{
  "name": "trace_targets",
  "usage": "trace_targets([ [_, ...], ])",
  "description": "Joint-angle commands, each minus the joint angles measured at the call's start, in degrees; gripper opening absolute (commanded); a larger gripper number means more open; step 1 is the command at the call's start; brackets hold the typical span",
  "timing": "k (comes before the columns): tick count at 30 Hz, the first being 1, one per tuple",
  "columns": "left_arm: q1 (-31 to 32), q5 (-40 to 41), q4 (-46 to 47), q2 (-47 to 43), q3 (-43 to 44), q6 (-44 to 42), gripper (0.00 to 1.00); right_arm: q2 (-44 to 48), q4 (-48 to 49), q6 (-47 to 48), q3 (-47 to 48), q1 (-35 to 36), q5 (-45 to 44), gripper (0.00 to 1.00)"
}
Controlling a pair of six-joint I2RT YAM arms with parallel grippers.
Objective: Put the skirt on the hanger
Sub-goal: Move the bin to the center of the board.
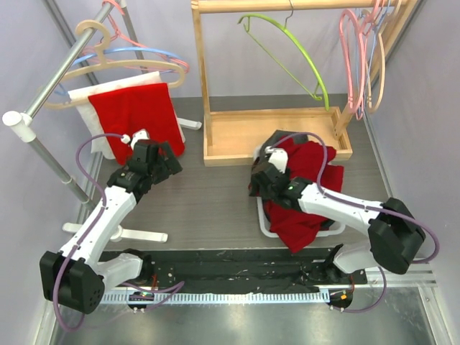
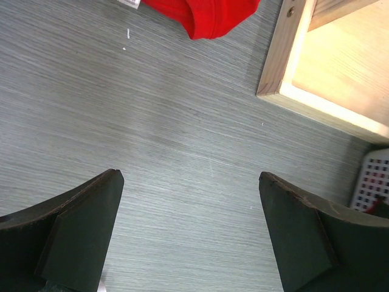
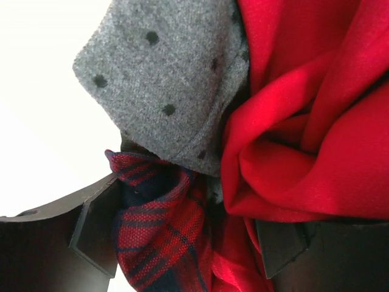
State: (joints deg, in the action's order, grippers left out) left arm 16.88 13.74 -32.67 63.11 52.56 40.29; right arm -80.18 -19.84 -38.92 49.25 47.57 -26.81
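A heap of garments fills the white basket (image 1: 264,224): red cloth (image 1: 314,164), a red and navy plaid piece (image 3: 159,226) and a grey dotted piece (image 3: 170,79). I cannot tell which one is the skirt. My right gripper (image 1: 260,177) is pushed into the heap's left side. Its jaws stand wide, with plaid and red folds (image 3: 304,128) between them (image 3: 188,238). A green hanger (image 1: 302,57) hangs on the wooden rack. My left gripper (image 1: 167,159) hovers open over bare table (image 2: 191,182), holding nothing.
The wooden rack's tray base (image 1: 244,136) stands at the back centre, with its corner in the left wrist view (image 2: 340,67). Pink and blue hangers (image 1: 357,50) hang at its right. A metal rail at left carries hangers (image 1: 108,61) and a red garment (image 1: 140,108).
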Motion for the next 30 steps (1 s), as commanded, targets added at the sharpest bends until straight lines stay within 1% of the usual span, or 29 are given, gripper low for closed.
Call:
trace_targets([
  [1,0.2,-1.1,2.9,0.8,0.0,0.6,0.99,3.4,-11.4,0.7,-3.5,-5.2,-3.3,0.79],
  [5,0.2,-1.3,2.9,1.1,0.4,0.2,0.99,6.6,-14.3,3.8,2.5,-5.2,-3.5,0.81],
  [6,0.2,-1.2,2.6,1.2,0.5,0.1,0.99,7.1,-15.0,4.8,6.2,-5.1,-3.1,0.81],
  [7,0.2,-1.3,2.5,1.2,0.7,0.1,1.0,7.6,-16.3,5.2,7.9,-4.6,-2.5,0.81],
  [9,0.2,-0.9,2.0,1.2,1.3,0.0,1.0,8.5,-17.2,6.2,12.5,-3.1,-2.7,0.81],
  [12,0.2,-0.4,1.6,1.0,1.8,-0.1,1.0,7.9,-18.9,6.5,17.0,0.1,-2.8,0.81],
  [15,0.3,-0.2,1.6,0.9,1.9,0.0,1.0,6.2,-19.9,5.6,18.9,4.7,-3.6,0.81],
  [17,0.2,-0.1,1.6,0.9,1.9,-0.1,1.0,3.6,-19.9,3.9,18.8,7.5,-3.9,0.81],
  [19,0.3,-0.3,1.5,1.0,1.8,-0.1,1.0,0.7,-19.1,2.3,17.5,8.6,-3.3,0.79],
  [20,0.3,-0.5,1.6,1.0,1.7,-0.1,1.0,-0.2,-19.0,0.0,17.0,9.0,-3.2,0.76],
  [21,0.2,-0.6,1.5,1.0,1.6,-0.1,1.0,-1.1,-18.6,-1.0,15.5,9.2,-2.0,0.71],
  [22,0.2,-1.1,1.6,1.0,1.4,-0.1,1.0,-2.1,-17.5,-2.0,14.5,9.5,-2.0,0.69],
  [23,0.3,-1.3,1.7,1.0,1.3,0.0,1.0,-2.3,-17.1,-4.7,13.2,9.5,-2.0,0.64],
  [25,0.2,-1.9,2.2,1.1,0.8,0.2,1.0,-2.1,-14.6,-6.9,9.1,9.6,-2.1,0.6],
  [27,0.2,-2.5,2.8,1.1,0.4,0.3,1.0,-1.0,-13.0,-9.9,4.8,9.5,-4.0,0.54],
  [29,0.3,-3.2,3.4,1.6,-0.1,0.6,1.0,-0.6,-12.4,-11.4,3.1,9.4,-5.8,0.49],
  [30,0.3,-3.5,3.6,1.7,-0.1,0.7,1.0,-0.5,-12.4,-12.5,1.8,9.5,-6.8,0.48],
])
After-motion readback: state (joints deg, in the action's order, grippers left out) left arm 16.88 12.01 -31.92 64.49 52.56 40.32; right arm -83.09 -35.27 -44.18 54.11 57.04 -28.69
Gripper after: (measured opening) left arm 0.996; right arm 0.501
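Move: The right gripper is already at the bin's left side, its fingers around the plaid cloth that hangs there. The bin's middle, with the red cloth heaped in it, lies about 12 cm to the right and level ahead, a little lower; the grey dotted cloth is some 10 cm ahead and 5 cm right. The wooden rack's base lies about 15 cm ahead, 6 cm right. From the left gripper the bin is some 36 cm right and 5 cm back, well below. Keep the right gripper pushing the bin's left side to the right, about 5 cm more, then lift it clear some 11 cm and swing back left out of the bin. From there sink it steeply, drawing back towards the base and slightly right, until the fingers, closing to about half open, hang low over the table left of the bin. ##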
